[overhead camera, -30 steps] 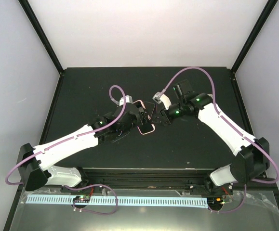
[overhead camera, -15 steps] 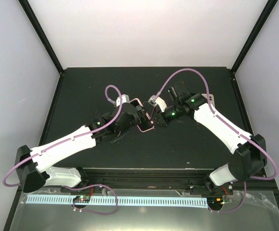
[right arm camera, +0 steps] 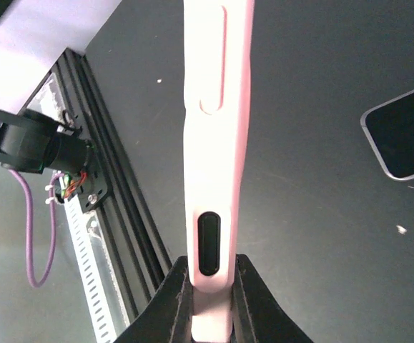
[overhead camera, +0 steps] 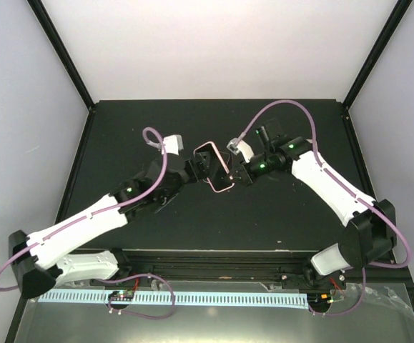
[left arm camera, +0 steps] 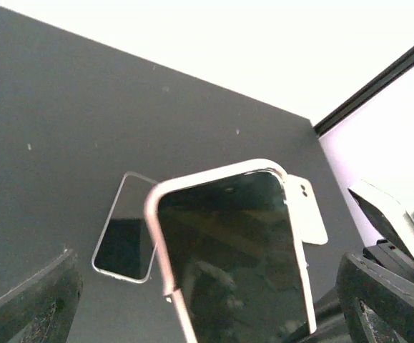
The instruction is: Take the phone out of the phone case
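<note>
The pink phone case is held up off the black mat between both arms. My right gripper is shut on its lower end; the right wrist view shows the case edge-on pinched between the fingers. In the left wrist view the case faces me with a dark glossy face inside its rim. My left gripper is open, its fingers wide apart on either side of the case. A dark, silver-rimmed phone-like slab lies flat on the mat and also shows in the right wrist view. I cannot tell whether a phone is in the case.
The black mat covers the table, with white walls behind and at the sides. A black rail and a white perforated strip run along the near edge. Purple cables loop above both wrists.
The pink case is still held up off the mat and has tipped up in the right gripper. My left arm has drawn back to the left, away from the case.
</note>
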You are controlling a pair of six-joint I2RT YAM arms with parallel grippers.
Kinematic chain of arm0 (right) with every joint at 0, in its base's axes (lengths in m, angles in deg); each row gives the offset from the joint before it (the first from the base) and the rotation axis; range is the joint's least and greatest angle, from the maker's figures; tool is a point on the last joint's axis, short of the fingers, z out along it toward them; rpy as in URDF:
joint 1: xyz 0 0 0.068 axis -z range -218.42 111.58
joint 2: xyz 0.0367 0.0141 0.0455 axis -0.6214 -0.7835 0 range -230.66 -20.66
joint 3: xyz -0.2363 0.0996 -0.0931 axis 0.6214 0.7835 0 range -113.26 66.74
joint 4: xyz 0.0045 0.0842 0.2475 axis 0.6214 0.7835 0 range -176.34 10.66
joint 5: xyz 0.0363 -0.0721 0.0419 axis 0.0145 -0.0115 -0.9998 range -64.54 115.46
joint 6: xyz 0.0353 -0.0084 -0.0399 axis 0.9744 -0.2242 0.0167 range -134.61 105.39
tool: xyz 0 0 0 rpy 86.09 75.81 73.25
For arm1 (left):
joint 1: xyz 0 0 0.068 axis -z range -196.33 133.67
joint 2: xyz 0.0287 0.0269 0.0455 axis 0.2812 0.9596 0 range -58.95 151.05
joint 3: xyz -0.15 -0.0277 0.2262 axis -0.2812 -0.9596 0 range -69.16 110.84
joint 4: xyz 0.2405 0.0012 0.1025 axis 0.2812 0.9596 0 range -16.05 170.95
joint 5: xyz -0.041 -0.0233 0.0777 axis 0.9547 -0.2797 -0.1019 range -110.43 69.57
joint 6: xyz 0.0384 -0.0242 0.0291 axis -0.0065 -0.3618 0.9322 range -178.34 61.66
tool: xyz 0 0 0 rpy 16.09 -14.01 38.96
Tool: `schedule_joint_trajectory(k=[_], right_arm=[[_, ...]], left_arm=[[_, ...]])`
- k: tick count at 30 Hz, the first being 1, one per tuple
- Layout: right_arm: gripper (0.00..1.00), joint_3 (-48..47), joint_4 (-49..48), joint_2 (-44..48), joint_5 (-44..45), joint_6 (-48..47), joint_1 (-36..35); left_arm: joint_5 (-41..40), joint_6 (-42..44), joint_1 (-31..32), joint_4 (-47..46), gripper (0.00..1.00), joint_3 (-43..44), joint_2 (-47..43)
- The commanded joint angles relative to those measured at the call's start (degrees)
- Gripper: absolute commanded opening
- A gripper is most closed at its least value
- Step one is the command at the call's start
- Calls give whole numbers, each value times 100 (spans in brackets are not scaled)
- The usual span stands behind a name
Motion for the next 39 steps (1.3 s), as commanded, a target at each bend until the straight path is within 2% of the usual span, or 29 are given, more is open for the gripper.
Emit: schedule_joint_trajectory(k=[1,5,8,13,18,24,27,29,32,35,37,39], right_arm=[[1,171,-227,539,-389,-188,452],[2,491,-113,854,-994,-631,837],[2,584,305,1105,-1301,-1212,921],[3,889,339,1657,-1578,-1538,922],[4,931,499,1709,-2113,-1718,922],[4,774,1040,1427,-2626,-2148,924],[4,773,1085,1372,-2699,-2161,920],[4,790,1037,1395,-2708,-2089,921],[4,806,890,1507,-2594,-1927,917],[3,833,792,1629,-2450,-1797,917],[3,828,774,1688,-2396,-1788,929],[3,810,787,1731,-2365,-1807,926]], left_arm=[[415,1547,-195,-964,99,-568,-779],[1754,2722,-278,-2130,97,-1473,-1421],[3020,3067,-437,-2941,92,-2096,-1790],[4670,2769,-743,-3923,82,-2456,-1693],[5604,2275,-816,-5116,71,-2609,-1290],[5814,1750,-839,-5877,60,-2502,-725],[5793,1583,-864,-6027,56,-2442,-539],[5722,1517,-910,-6016,58,-2453,-521],[5564,1466,-1042,-6167,64,-2698,-876],[5932,1795,-1179,-5976,64,-2806,-1381],[6138,2123,-1262,-5503,60,-2758,-1728],[5971,2410,-1307,-4949,50,-2739,-2078]])
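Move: The phone in its pink case is in the right fingers, its middle about 4 cm ahead and 6 cm to the left of that hand, at about its height. From the open left hand, this cased phone is roughly 3 cm ahead, 6 cm right and 7 cm below. A bare phone with a thin light rim lies on the table, some 10 cm ahead, 9 cm right and 22 cm below the left hand. The cased phone, still pinched at one long edge, is carried right, then back and up by the right hand, about 7 cm back in all, its left side tipping up some 15 degrees. The left hand pulls back about 10 cm and ends higher, swinging right then partly left again; it turns clockwise some 50 degrees and levels to point right at the phone's left edge, fingers narrowing to half open. ##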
